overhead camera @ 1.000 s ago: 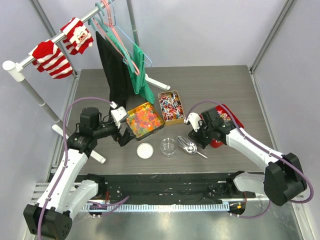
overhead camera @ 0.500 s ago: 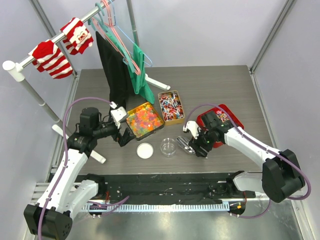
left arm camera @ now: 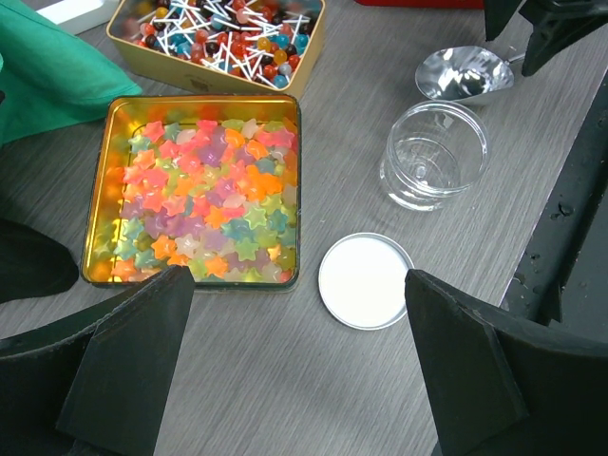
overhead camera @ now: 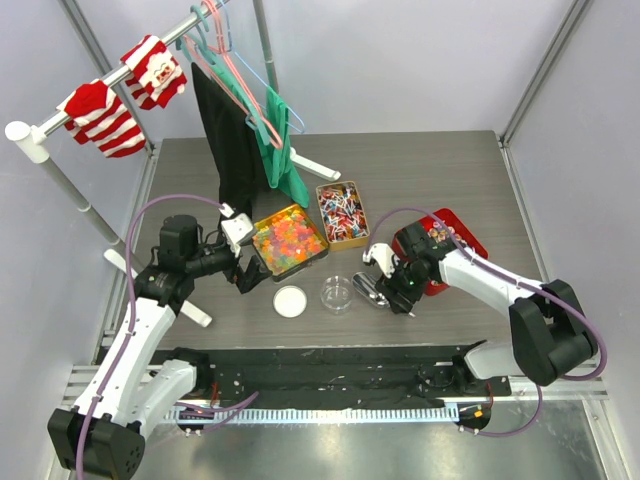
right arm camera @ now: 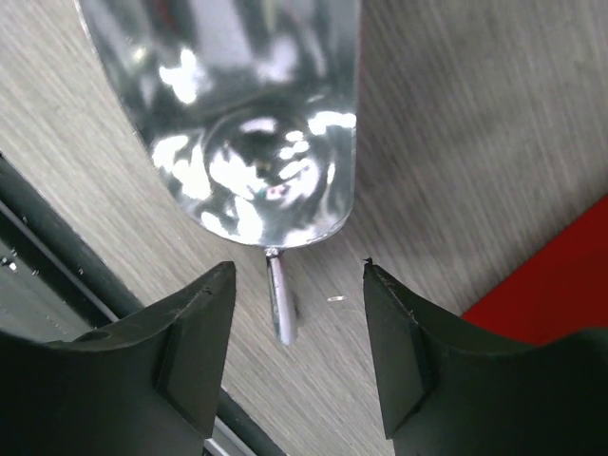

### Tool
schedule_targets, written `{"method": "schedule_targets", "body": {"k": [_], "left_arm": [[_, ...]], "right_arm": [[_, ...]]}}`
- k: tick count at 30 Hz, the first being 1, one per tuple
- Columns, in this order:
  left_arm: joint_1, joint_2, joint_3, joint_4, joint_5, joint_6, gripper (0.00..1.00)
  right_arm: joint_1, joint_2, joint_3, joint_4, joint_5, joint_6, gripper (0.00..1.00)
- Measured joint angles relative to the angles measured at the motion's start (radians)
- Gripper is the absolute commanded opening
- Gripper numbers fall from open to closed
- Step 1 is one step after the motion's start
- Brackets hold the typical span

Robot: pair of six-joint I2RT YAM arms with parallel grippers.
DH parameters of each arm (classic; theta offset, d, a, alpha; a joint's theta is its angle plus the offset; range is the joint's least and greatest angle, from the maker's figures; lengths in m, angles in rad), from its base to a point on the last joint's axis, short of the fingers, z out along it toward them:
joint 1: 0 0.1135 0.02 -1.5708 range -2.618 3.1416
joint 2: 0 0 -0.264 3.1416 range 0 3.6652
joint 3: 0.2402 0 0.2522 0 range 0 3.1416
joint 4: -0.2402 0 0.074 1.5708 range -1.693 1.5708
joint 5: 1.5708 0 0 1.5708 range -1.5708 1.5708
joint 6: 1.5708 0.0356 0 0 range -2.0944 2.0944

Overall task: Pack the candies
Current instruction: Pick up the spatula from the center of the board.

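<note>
The candies are star-shaped gummies [overhead camera: 289, 240] in a gold tin [left arm camera: 296, 171] and wrapped lollipops [overhead camera: 341, 213] in a second gold tin [left arm camera: 313, 49] behind it. In the left wrist view the gummies [left arm camera: 204, 199] lie just ahead of my left gripper [left arm camera: 294, 313], which is wide open above bare table near the white lid [left arm camera: 366, 280]. My right gripper [right arm camera: 296, 313] is low over the table, open, and straddles the thin handle [right arm camera: 281, 299] of the silver scoop [right arm camera: 237, 114] without touching it. From above, this gripper [overhead camera: 400, 295] is over the right end of the scoop [overhead camera: 368, 290].
A clear round jar [overhead camera: 336, 293] stands open between the lid [overhead camera: 289, 301] and the scoop. A red tray [overhead camera: 455, 240] lies behind the right arm. A clothes rack [overhead camera: 150, 50] with hanging garments stands at the back left. The black table edge [right arm camera: 57, 285] runs close to the scoop.
My right gripper has moved to the front and down from beside the red tray to the scoop's handle. The left arm has not moved.
</note>
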State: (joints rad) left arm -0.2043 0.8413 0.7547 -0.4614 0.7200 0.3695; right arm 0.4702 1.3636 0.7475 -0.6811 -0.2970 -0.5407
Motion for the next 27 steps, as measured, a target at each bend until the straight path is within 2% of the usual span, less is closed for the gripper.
{"method": "schedule_targets", "body": {"k": [10, 14, 16, 19, 20, 22, 27], "left_arm": [[0.002, 0.000, 0.000, 0.000, 0.000, 0.000, 0.98], [0.002, 0.000, 0.000, 0.000, 0.000, 0.000, 0.98], [0.002, 0.000, 0.000, 0.000, 0.000, 0.000, 0.98], [0.002, 0.001, 0.000, 0.000, 0.000, 0.000, 0.98], [0.002, 0.001, 0.000, 0.000, 0.000, 0.000, 0.98], [0.002, 0.001, 0.000, 0.000, 0.000, 0.000, 0.98], [0.002, 0.011, -0.001, 0.004, 0.000, -0.003, 0.99]], "right_arm": [[0.040, 0.003, 0.000, 0.028, 0.018, 0.029, 0.55], [0.064, 0.037, 0.000, 0.036, 0.031, 0.039, 0.37], [0.069, 0.053, 0.000, 0.038, 0.039, 0.043, 0.32], [0.070, 0.057, 0.000, 0.039, 0.053, 0.047, 0.18], [0.070, 0.057, 0.000, 0.041, 0.057, 0.048, 0.09], [0.071, 0.056, 0.000, 0.045, 0.069, 0.049, 0.02], [0.071, 0.016, 0.000, 0.049, 0.109, 0.051, 0.01]]}}
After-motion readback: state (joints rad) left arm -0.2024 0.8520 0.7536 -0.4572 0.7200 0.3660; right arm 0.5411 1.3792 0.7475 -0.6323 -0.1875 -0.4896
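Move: The spatula's handle lies almost between your open right fingers, about 1 cm to their left and 1 cm lower; its middle is some 2 cm ahead, 3 cm left and 2 cm below. The glass cup stands about 12 cm left and 2 cm ahead, the red candy box roughly 10 cm ahead and 8 cm right, both near hand height. From the left hand, the spatula is some 21 cm right, 2 cm back and 19 cm below. Shift the half-open right gripper about 1 cm left to centre it over the spatula's handle, then sink it about 1.5 cm. Shut the fingers fully on the thin handle, right behind the scoop, pinching it from both sides; then start up and forward, about 1 cm each way, keeping the pinch. ##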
